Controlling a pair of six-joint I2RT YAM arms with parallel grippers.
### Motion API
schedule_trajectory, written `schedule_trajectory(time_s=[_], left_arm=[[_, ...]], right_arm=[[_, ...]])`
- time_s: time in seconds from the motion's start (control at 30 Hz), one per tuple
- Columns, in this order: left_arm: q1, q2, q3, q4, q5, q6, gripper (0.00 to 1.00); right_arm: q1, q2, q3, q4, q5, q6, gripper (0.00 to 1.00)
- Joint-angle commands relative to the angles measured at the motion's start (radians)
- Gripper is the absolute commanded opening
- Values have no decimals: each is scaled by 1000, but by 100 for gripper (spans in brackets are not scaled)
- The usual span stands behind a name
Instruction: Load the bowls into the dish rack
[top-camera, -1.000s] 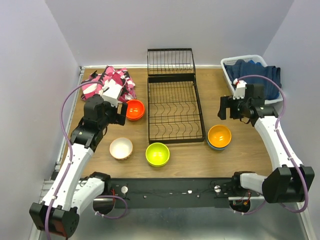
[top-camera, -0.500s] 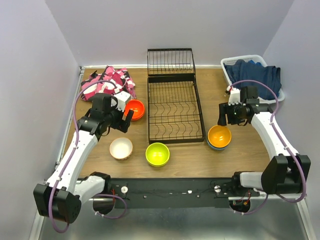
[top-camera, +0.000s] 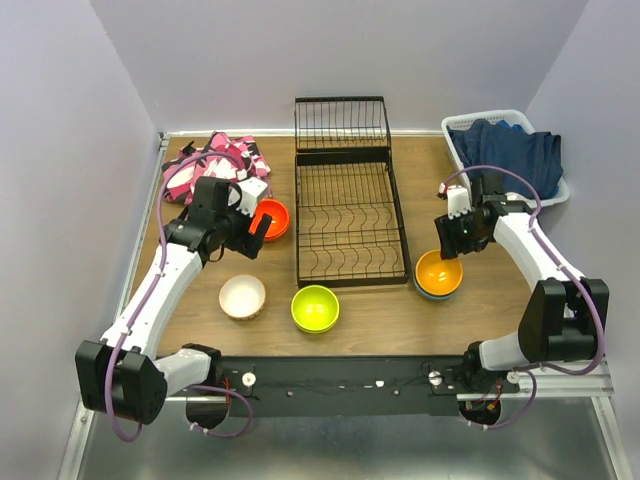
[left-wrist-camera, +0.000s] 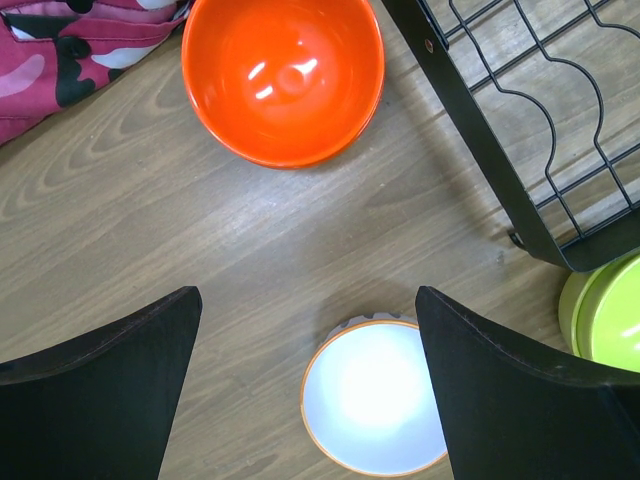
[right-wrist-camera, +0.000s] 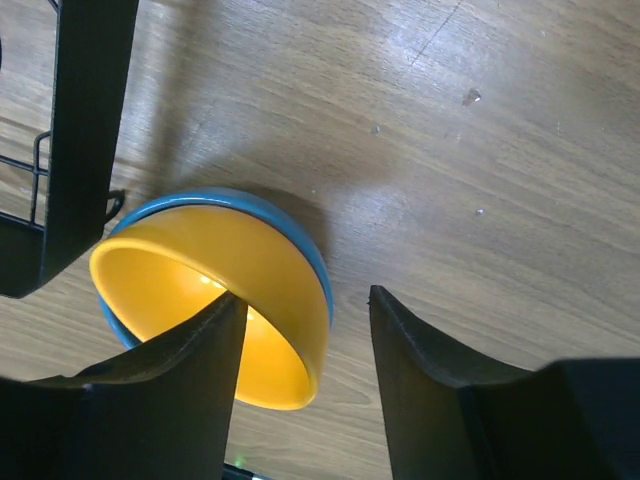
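Observation:
The black wire dish rack (top-camera: 350, 200) stands empty at the table's middle. A red-orange bowl (top-camera: 270, 219) sits left of it, also in the left wrist view (left-wrist-camera: 283, 75). A cream-white bowl (top-camera: 243, 297) and a lime green bowl (top-camera: 315, 308) sit nearer me. An orange bowl (top-camera: 439, 271) is nested in a blue bowl (right-wrist-camera: 300, 230) at the rack's front right corner. My left gripper (top-camera: 250, 238) is open above the table between the red-orange and cream-white (left-wrist-camera: 375, 395) bowls. My right gripper (top-camera: 452, 243) is open, its fingers straddling the orange bowl's (right-wrist-camera: 240, 310) rim.
A pink patterned cloth (top-camera: 215, 165) lies at the back left. A white laundry basket (top-camera: 455, 140) with dark blue clothes stands at the back right. The rack's corner (left-wrist-camera: 540, 230) is close to my left gripper's right side.
My left gripper has swung right and forward toward the red-orange bowl. My right gripper has moved left and down to the orange bowl's rim.

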Motion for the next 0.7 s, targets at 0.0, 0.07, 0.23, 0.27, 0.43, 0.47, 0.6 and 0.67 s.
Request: schedule_trajectory(time_s=[0.0,0.07,0.23,0.27,0.43,0.47,0.6,0.67], left_arm=[[-5,19,25,13,24,-18,98],[-5,28,29,15,26,-21,98],[-5,42,37,19,27,-21,98],[-5,42,39,22,29,-22,98],[-5,34,32,25,45,-28,98],[-5,32,32,28,49,-28,98],[-5,23,32,41,68,-39,98],[-5,19,31,47,87,-44,98]], right_arm=[[2,17,40,-38,23,-66,53],[1,10,37,-43,26,-83,50],[1,-16,26,-43,23,-107,31],[1,-16,25,-52,20,-107,28],[2,-43,66,-92,8,-101,11],[1,-63,75,-108,3,-101,9],[2,-104,129,-159,-11,-104,7],[1,-112,149,-181,-25,-115,9]])
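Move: The yellow bowl, already tipped so that its opening faces back and left, has its middle about 4 cm back, 4 cm left and 2 cm below the right hand, whose fingers are part-closed at its far right side. The blue bowl nests beneath it, about 5 cm back, 4 cm left and 4 cm below that hand. The dish rack's middle is roughly 7 cm ahead and 23 cm left. From the left hand, the yellow bowl is some 37 cm right, 7 cm back and 11 cm lower. The right fingers close from a bit over half open to almost shut at the far right rim of the yellow bowl, while the hand stays nearly in place, easing about half a centimetre back and to its left and turning some 5 degrees counter-clockwise. With the fingers closed on nothing and the bowl's wall free of them, the right hand then lifts about 3 cm straight up, away from the stacked bowls. ##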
